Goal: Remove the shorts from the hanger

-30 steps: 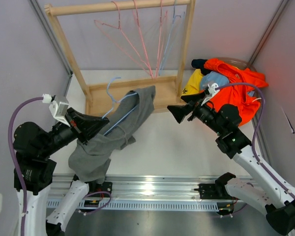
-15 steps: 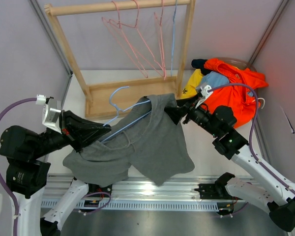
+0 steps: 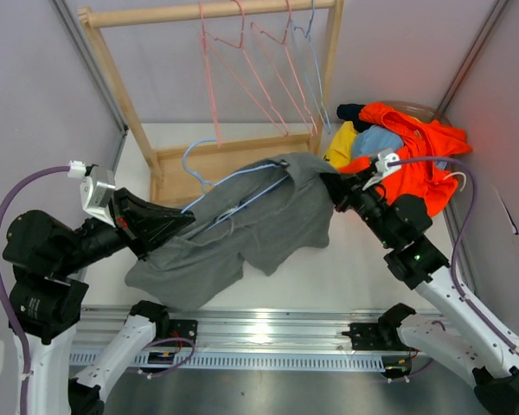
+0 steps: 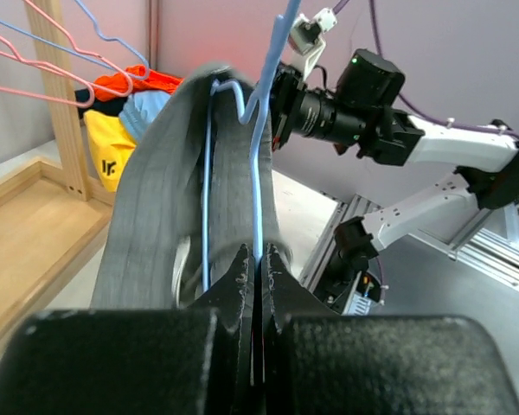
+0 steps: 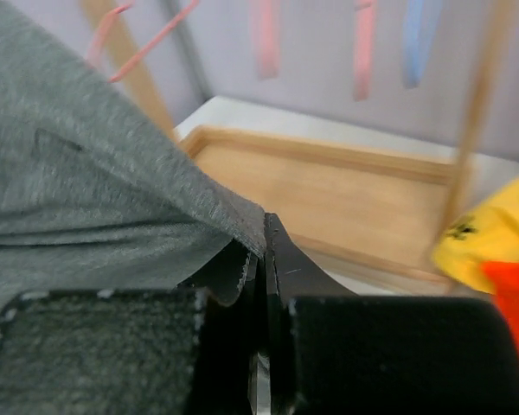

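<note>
The grey shorts hang over a light blue hanger between the two arms, above the table. My left gripper is shut on the hanger's blue wire; the shorts drape over it. My right gripper is shut on the edge of the grey shorts, pinching the cloth at its fingertips. The yellow, navy, light blue and orange shorts lie in a pile at the back right.
A wooden rack stands at the back with several empty pink and blue hangers on its top bar. Walls close in left and right. A metal rail runs along the near edge.
The grey shorts were spread wide half a second ago; now my right gripper has pulled their edge to the right and back, and the cloth is stretched along the hanger. The rack's hangers swing.
</note>
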You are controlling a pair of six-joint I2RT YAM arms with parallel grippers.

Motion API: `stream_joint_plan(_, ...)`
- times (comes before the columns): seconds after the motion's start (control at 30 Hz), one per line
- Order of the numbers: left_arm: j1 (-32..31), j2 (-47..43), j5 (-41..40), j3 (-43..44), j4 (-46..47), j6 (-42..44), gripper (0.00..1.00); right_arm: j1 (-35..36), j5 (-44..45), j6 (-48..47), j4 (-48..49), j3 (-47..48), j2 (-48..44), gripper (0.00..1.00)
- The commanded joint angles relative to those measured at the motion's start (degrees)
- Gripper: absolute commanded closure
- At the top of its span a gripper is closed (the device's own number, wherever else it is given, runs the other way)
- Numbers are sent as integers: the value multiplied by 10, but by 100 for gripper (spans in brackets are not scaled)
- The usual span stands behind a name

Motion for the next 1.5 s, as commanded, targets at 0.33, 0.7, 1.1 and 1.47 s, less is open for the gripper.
stream_joint_plan(0.33,-21,3,-25,33,13,28,100,-385,-81,131,-4,44,16,100)
stream_joint_plan(0.7,-21,50,-276,1,153,11,100,82,10,-43,-9,-51,-38,100)
stream_joint_plan(1.1,-20,142,-526,43,-34,83,100,115,214,-135,-2,97,-27,100)
stream_joint_plan(1.47,-20,19,-533,-124,-69,61,100,-384,76,-5,19,610,340,100)
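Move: My right hand already pinches the grey shorts, with the clothes bin some 24 cm ahead, 27 cm to its right and 28 cm below. The yellow shorts hang from the bin's near left side, about 24 cm ahead, 9 cm right and 30 cm down. My left hand grips the blue hanger. The rack rail's empty left part is roughly 40 cm ahead of it, 6 cm left, 10 cm up; the grey shorts' middle is about 6 cm ahead, 13 cm right and 12 cm down. With my left hand keeping its pinch on the hanger, my right tugs the shorts about 15 cm right, swings back left past its start and slightly down, then sweeps up, right and forward, carrying them over the bin. My left turns some 50 degrees counter-clockwise while moving forward and left, then drops about 17 cm. ##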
